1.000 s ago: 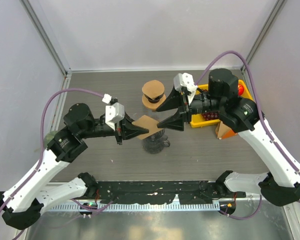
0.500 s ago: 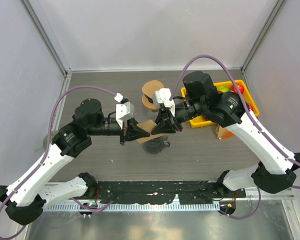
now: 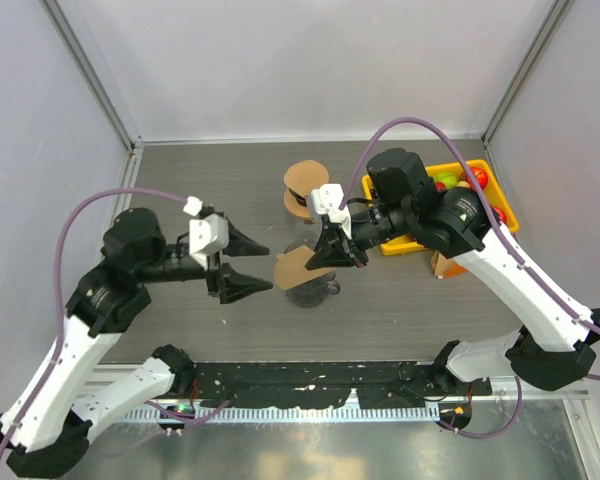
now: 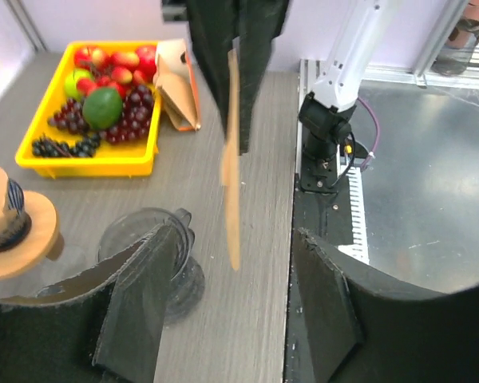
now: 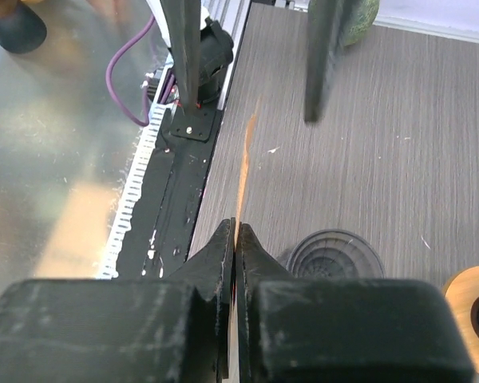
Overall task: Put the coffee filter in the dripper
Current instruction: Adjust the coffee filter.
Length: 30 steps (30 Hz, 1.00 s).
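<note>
The coffee filter (image 3: pixel 292 270) is a flat brown paper, seen edge-on in both wrist views (image 4: pixel 232 159) (image 5: pixel 244 167). My right gripper (image 3: pixel 322 262) is shut on its right edge and holds it in the air just above and left of the dripper (image 3: pixel 315 290). The dripper is a clear ribbed cone standing on the table (image 5: pixel 331 255) (image 4: pixel 144 239). My left gripper (image 3: pixel 269 266) stands open to the left of the filter. Its fingers (image 5: pixel 184 48) are apart from the paper, which hangs beyond the gap between them (image 4: pixel 239 235).
A round wooden holder (image 3: pixel 305 185) stands behind the dripper. A yellow tray (image 3: pixel 392 247) of fruit sits at the right, with an orange carton (image 3: pixel 442 262) at its near corner. The table's front edge meets a black rail (image 5: pixel 184 183).
My left gripper opened, let go of the filter and drew back to the left. My right gripper closed on the filter's other edge and now holds it alone.
</note>
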### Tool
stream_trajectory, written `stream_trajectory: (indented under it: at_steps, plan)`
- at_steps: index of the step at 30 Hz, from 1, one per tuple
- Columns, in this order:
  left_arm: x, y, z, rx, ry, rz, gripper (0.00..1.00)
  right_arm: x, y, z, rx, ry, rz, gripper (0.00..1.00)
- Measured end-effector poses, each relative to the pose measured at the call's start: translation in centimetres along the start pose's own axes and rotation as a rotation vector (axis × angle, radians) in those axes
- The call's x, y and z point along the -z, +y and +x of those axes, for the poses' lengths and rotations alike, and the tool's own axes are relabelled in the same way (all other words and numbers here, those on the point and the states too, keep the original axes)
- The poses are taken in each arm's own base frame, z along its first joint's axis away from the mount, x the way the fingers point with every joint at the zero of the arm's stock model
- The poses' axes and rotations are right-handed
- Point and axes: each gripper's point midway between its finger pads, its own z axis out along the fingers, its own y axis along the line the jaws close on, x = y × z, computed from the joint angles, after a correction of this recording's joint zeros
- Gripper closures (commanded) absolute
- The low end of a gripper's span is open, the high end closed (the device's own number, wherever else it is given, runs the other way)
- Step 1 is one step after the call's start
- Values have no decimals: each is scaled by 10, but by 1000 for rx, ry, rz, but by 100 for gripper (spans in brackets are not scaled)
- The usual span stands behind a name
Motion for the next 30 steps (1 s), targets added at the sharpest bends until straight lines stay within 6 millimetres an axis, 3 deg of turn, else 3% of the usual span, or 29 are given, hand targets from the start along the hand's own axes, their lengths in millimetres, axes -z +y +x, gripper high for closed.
stream_trajectory:
  at_steps: [6,9,18,30]
  plan:
    - [22,-29,-31,-85,-77,53,60,3,9,12,15,28,-20,95]
    - [21,-31,-40,-60,-80,75,69,0,15,14,37,37,-41,95]
    - [1,-18,-27,102,-15,104,69,-5,25,13,85,44,-78,94]
    - [1,-28,-22,132,-8,159,77,-5,26,14,91,49,-79,95]
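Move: The coffee filter, held in the right fingers, lies about 5 cm to the left hand's right and 1 cm lower; from the right hand it is some 4 cm left and 1 cm back. From the left hand, the glass mug stands about 12 cm ahead, 7 cm right and 32 cm below, and the filled dripper some 31 cm ahead, 7 cm right and 25 cm below. Left hand backs and rises some 3 cm, fingers narrowing around the filter's edge; right, still gripping, backs 2–3 cm. ##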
